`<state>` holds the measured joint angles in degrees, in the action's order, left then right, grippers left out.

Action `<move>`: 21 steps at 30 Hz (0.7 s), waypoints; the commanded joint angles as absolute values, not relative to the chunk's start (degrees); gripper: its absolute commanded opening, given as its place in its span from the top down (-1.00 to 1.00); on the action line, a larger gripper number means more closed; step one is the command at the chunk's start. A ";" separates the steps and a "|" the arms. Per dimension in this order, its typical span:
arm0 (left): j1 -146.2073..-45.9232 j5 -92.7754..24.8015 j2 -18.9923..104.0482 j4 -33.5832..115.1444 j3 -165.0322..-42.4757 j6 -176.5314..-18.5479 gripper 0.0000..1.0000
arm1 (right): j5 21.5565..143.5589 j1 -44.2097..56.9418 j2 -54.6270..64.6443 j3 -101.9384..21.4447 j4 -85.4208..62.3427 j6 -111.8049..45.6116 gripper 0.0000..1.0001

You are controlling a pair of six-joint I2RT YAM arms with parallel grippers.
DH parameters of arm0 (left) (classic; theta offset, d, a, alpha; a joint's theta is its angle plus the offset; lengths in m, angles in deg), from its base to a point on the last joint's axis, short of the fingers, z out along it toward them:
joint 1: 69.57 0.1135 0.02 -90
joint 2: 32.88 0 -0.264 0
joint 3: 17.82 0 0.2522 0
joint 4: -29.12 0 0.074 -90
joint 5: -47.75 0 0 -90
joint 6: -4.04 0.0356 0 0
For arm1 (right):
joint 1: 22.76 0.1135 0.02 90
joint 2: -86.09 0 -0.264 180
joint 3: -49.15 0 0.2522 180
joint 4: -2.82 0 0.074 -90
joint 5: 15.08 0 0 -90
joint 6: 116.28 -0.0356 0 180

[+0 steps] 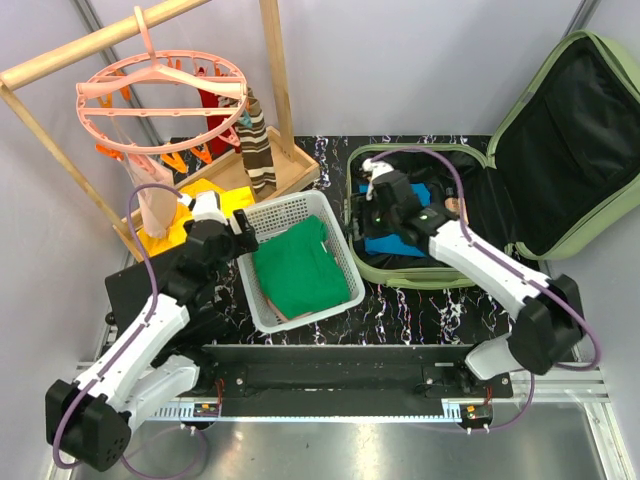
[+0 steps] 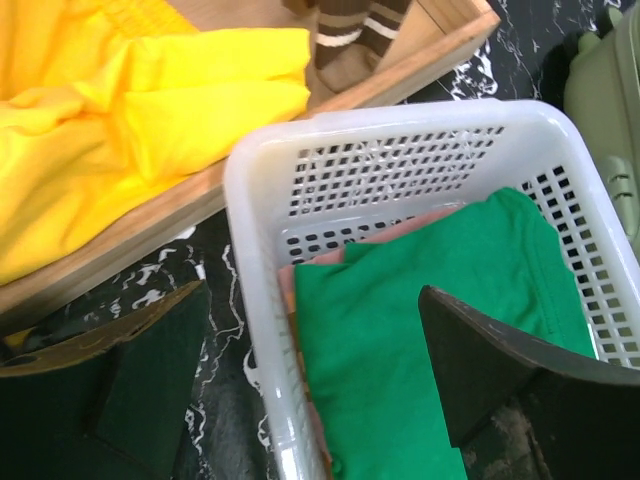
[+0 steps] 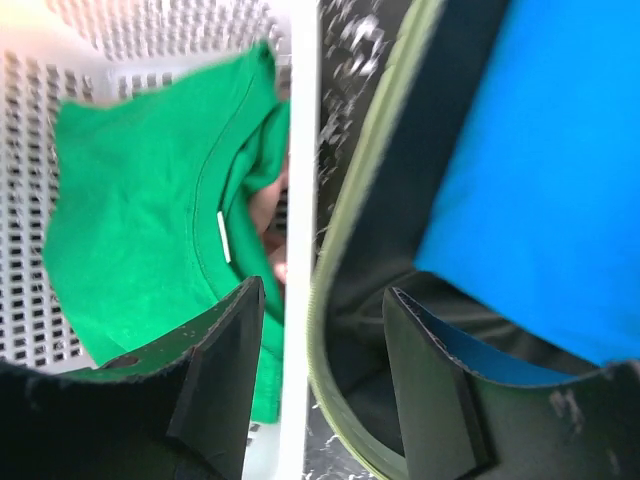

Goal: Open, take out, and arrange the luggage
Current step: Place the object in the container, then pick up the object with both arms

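The light-green luggage (image 1: pixel 570 140) lies open at the right, its lid leaning back and its black lining showing. A blue garment (image 1: pixel 392 246) lies inside it. My right gripper (image 1: pixel 368 200) hangs open over the luggage's left rim (image 3: pixel 350 250). Its jaws (image 3: pixel 323 290) straddle that rim and the white basket's edge (image 3: pixel 300 150) and hold nothing. The blue garment (image 3: pixel 540 180) lies just beyond the right finger. My left gripper (image 1: pixel 243 232) is open at the basket's far left corner (image 2: pixel 400 125). Its jaws (image 2: pixel 310 295) straddle the basket's left wall above a folded green shirt (image 2: pixel 420 300).
The white perforated basket (image 1: pixel 270 215) with the green shirt (image 1: pixel 300 270) stands between the arms. Behind it a wooden rack (image 1: pixel 280 70) carries a pink ring hanger (image 1: pixel 160 95) and striped socks (image 1: pixel 258 150). Yellow cloth (image 2: pixel 120 110) lies in its tray. A black case (image 1: pixel 125 285) sits under the left arm.
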<state>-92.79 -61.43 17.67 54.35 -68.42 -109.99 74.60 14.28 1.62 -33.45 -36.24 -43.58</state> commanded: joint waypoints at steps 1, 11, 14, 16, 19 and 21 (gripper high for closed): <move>-90.84 -57.38 18.70 57.03 -67.71 -111.36 -0.76 | 71.93 10.39 9.26 -33.79 -37.05 -40.87 -0.20; -88.73 -52.09 32.15 55.45 -69.46 -110.92 -0.33 | 84.03 -9.65 10.69 -30.97 -37.84 -38.59 -0.24; -88.64 -53.14 33.83 54.23 -69.03 -110.92 -0.27 | 86.95 -13.26 7.87 -32.46 -37.58 -37.71 -0.24; -88.64 -53.50 34.88 53.26 -68.59 -110.57 -0.18 | 87.31 -13.79 6.64 -32.90 -37.31 -37.27 -0.25; -88.64 -51.05 36.46 50.55 -68.68 -109.70 0.03 | 88.45 -14.32 5.76 -32.82 -36.26 -37.18 -0.24; -88.64 -47.89 36.99 47.82 -68.15 -109.60 0.17 | 88.72 -14.50 5.15 -32.64 -35.91 -37.01 -0.25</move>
<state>-88.94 -53.41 35.83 55.38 -68.29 -110.82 85.31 -14.18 5.56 -31.00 -37.60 -38.64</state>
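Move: The folded blue cloth in the open suitcase lies about 11 cm ahead of the right hand, 13 cm to its right and 14 cm below; the small bottles are some 15 cm farther right of the cloth. The green cloth in the basket is 13 cm to this hand's left and 3 cm back. Under the left hand, roughly 11 cm down and 2 cm ahead, runs the basket's left rim, with the green cloth 12 cm to the right and 2 cm ahead. Sweeping right about 16 cm and some 6 cm forward, the right hand arcs up and over the suitcase's left rim, then sinks back nearly to its starting height, turning clockwise towards the blue cloth with its fingers kept open. Meanwhile the left hand drops about 10 cm, tips down 20 degrees and narrows its fingers to about half open, astride the basket's left rim. ##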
